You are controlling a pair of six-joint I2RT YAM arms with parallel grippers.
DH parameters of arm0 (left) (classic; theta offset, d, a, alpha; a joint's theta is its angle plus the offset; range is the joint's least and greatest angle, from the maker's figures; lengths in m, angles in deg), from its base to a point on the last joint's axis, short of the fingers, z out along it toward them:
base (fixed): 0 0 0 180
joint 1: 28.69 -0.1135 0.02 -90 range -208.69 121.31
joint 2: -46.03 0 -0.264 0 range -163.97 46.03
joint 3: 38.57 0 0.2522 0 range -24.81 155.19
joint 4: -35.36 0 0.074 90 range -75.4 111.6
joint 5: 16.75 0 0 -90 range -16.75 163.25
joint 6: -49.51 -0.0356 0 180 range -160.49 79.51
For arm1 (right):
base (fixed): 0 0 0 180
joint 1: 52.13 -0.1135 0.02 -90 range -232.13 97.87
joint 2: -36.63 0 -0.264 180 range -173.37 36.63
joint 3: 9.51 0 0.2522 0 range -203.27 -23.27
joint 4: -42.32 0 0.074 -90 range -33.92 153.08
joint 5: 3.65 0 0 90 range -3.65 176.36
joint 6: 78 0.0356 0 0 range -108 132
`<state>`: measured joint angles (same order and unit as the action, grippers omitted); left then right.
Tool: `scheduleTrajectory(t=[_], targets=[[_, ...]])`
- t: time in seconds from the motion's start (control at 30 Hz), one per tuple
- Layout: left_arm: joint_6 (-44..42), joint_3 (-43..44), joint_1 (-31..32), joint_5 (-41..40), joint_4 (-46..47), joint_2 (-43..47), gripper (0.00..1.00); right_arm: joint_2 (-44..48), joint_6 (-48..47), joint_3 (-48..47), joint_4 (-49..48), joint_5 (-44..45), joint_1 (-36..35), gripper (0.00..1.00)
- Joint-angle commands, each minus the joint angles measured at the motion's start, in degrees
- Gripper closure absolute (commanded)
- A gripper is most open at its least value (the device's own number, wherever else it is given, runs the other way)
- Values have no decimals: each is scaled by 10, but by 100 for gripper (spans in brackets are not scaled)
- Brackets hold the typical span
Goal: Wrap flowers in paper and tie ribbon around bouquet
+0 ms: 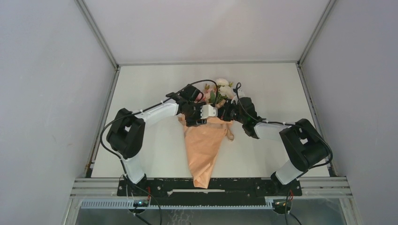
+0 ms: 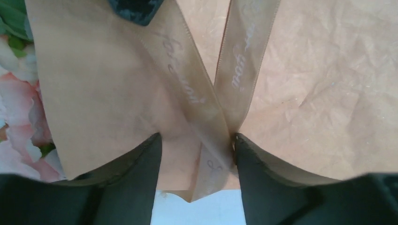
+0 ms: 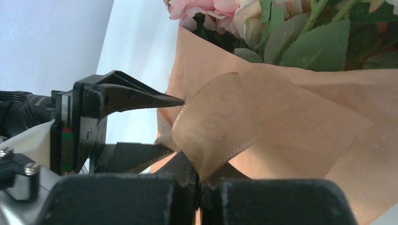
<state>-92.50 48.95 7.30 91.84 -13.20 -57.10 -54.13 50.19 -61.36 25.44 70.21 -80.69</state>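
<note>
The bouquet [image 1: 203, 147] lies on the table as an orange-tan paper [image 3: 305, 117] cone, tip toward the arm bases. Its flowers [image 1: 221, 88], pink and cream roses with green leaves [image 3: 225, 9], show at the far, wide end. Both grippers meet at the cone's wide end. My left gripper [image 2: 195, 143] stands open over the paper, and two strands of tan ribbon [image 2: 220, 117] cross between its fingers [image 2: 263, 173], brushing the right one. My right gripper [image 3: 199, 180] is shut on a loop of the ribbon [image 3: 216, 126]. The left gripper's open fingers [image 3: 141, 96] show beside that loop.
A short ribbon tail [image 1: 230, 134] hangs off the cone's right side. The white table [image 1: 155, 154] is boxed in by grey walls on the left, right and back. A black rail [image 1: 211, 186] runs along the near edge by the arm bases.
</note>
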Motion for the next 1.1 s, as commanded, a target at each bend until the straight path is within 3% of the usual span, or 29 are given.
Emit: scheduleTrajectory(t=[0.0, 0.23, 0.27, 0.47, 0.6, 0.8, 0.93, 1.07], targets=[[-28, -8, 9, -34, 14, -5, 47, -7, 14, -20, -11, -16, 3, 100], [-32, -21, 11, -43, 4, 3, 97, -14, 6, -30, 20, -15, 4, 100], [-30, -23, 12, -46, 4, 6, 100, -16, 5, -35, 28, -15, 4, 100], [-8, -19, 19, -47, -6, 72, 100, -54, -18, -94, 106, -33, 5, 100], [32, 44, 20, -73, -69, 86, 100, -61, -47, -127, 165, -54, 17, 100], [70, 100, 26, -30, -135, 94, 100, -96, -112, -186, 256, -152, 17, 99], [99, 137, 26, -8, -150, 102, 100, -105, -183, -198, 344, -245, 11, 89], [105, 142, 26, 7, -153, 99, 100, -100, -237, -198, 415, -273, 5, 70]])
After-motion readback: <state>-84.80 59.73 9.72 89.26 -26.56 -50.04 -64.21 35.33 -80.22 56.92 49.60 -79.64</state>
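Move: The ribbon crossing that my left fingers straddle lies right at their tips, about 1 cm back and 1 cm below, on the paper. The flower heads stand some 9 cm ahead of my left hand and 4 cm to its right. From my right hand, which already pinches a ribbon end, that crossing is roughly 2 cm back, 6 cm left and 4 cm lower; the loose ribbon tail lies about 7 cm back, 3 cm right and 6 cm below it. I sink my left hand a centimetre onto the crossed ribbon, shut the fingers on it and lift it straight up off the paper by about 10 cm. Meanwhile my right hand, still with ribbon between its fingertips, eases down, left and a little forward, then sweeps back about 4 cm, turning some 25 degrees counter-clockwise and just starting to open. ##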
